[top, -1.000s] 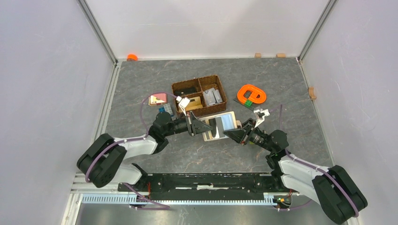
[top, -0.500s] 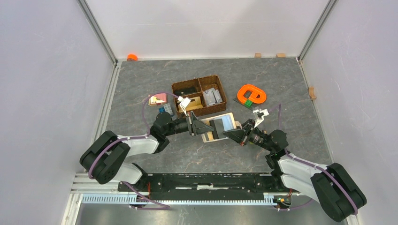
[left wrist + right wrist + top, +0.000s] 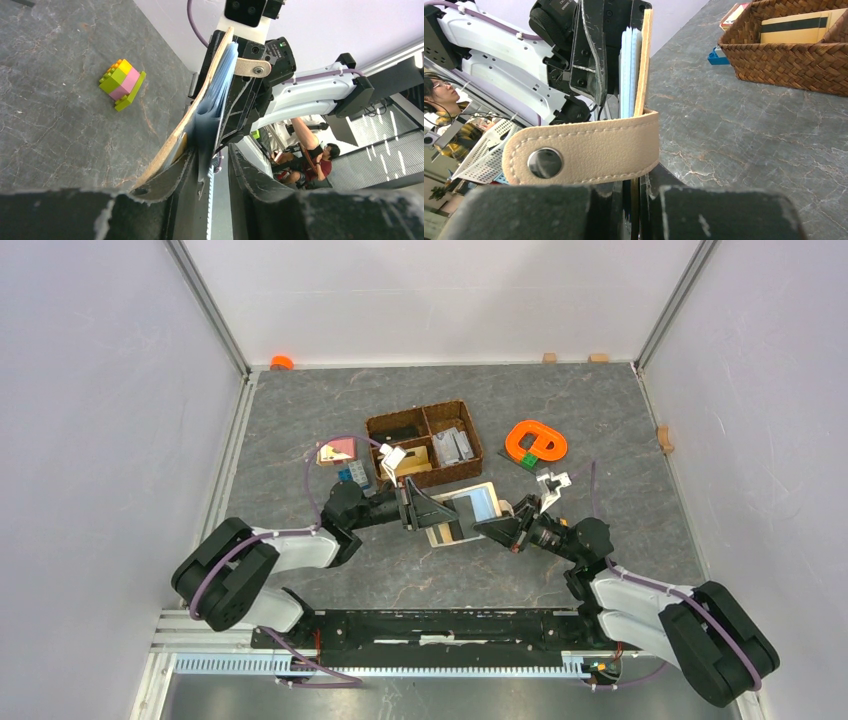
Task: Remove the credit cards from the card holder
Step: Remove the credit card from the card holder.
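Observation:
The beige card holder (image 3: 482,502) hangs open between my two arms above the table, its pale blue inside facing up. A dark card (image 3: 452,528) shows in its near-left pocket. In the left wrist view the card holder (image 3: 200,102) stands edge-on. My left gripper (image 3: 215,155) is open, its jaws either side of the blue pocket edge, which lies against the left finger. My left gripper (image 3: 430,510) is at the holder's left side. My right gripper (image 3: 640,182) is shut on the holder's thin edge, just under the snap tab (image 3: 584,150). My right gripper (image 3: 493,527) is at the holder's right end.
A brown woven divided basket (image 3: 420,416) sits just behind the holder, with a yellow black-striped card (image 3: 794,27) and grey items inside. An orange object (image 3: 535,443) lies to the right. A pink-and-tan piece (image 3: 337,451) and blue brick (image 3: 351,476) lie left. A toy block (image 3: 122,84) rests on the table.
My left gripper's jaws have parted from shut. My right gripper has closed tighter on the holder's edge. The holder and both grippers have barely shifted.

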Robot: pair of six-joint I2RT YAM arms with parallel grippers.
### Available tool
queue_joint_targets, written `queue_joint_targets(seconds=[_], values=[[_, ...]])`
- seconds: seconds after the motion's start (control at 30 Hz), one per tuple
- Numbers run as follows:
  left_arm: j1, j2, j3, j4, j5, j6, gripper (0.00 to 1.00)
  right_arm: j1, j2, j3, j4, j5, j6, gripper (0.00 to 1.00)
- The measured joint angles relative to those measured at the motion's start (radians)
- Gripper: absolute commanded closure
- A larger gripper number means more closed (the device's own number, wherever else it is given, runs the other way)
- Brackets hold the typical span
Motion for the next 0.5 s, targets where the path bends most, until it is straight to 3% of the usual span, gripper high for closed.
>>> queue_joint_targets(seconds=[0.07,0.17,0.5], values=[[-0.001,0.003,0.000,0.011,0.007,-0.008,0.97,0.001,0.003,0.000,0.010,-0.003,0.003,0.99],[0.000,0.003,0.000,0.015,0.010,-0.011,0.98,0.003,-0.002,0.000,0.019,-0.002,0.006,0.94],[0.002,-0.042,0.000,-0.071,-0.022,0.019,0.98,-0.027,-0.108,0.002,-0.146,0.075,-0.044,0.91]])
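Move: Just right of the left fingertips, the open card holder has its middle about 2 cm to their right, level with them front to back and in height, a sleeve page already between the parted fingers. The basket stands some 14 cm ahead and 5 cm left of this hand, about 14 cm lower. Already gripping the holder's edge, the right hand has its middle about 3 cm ahead and 3 cm left; the toy blocks lie some 17 cm right and 2 cm back, about 15 cm lower. Closing from part open to shut, the left fingers pinch the edge of a sleeve page with its card while that hand stays almost in place. The right hand keeps its grip on the card holder, rises a touch and settles back, then carries it about 1.5 cm forward and 1 cm right, drawing away from the left hand and turning some 5 degrees clockwise. ##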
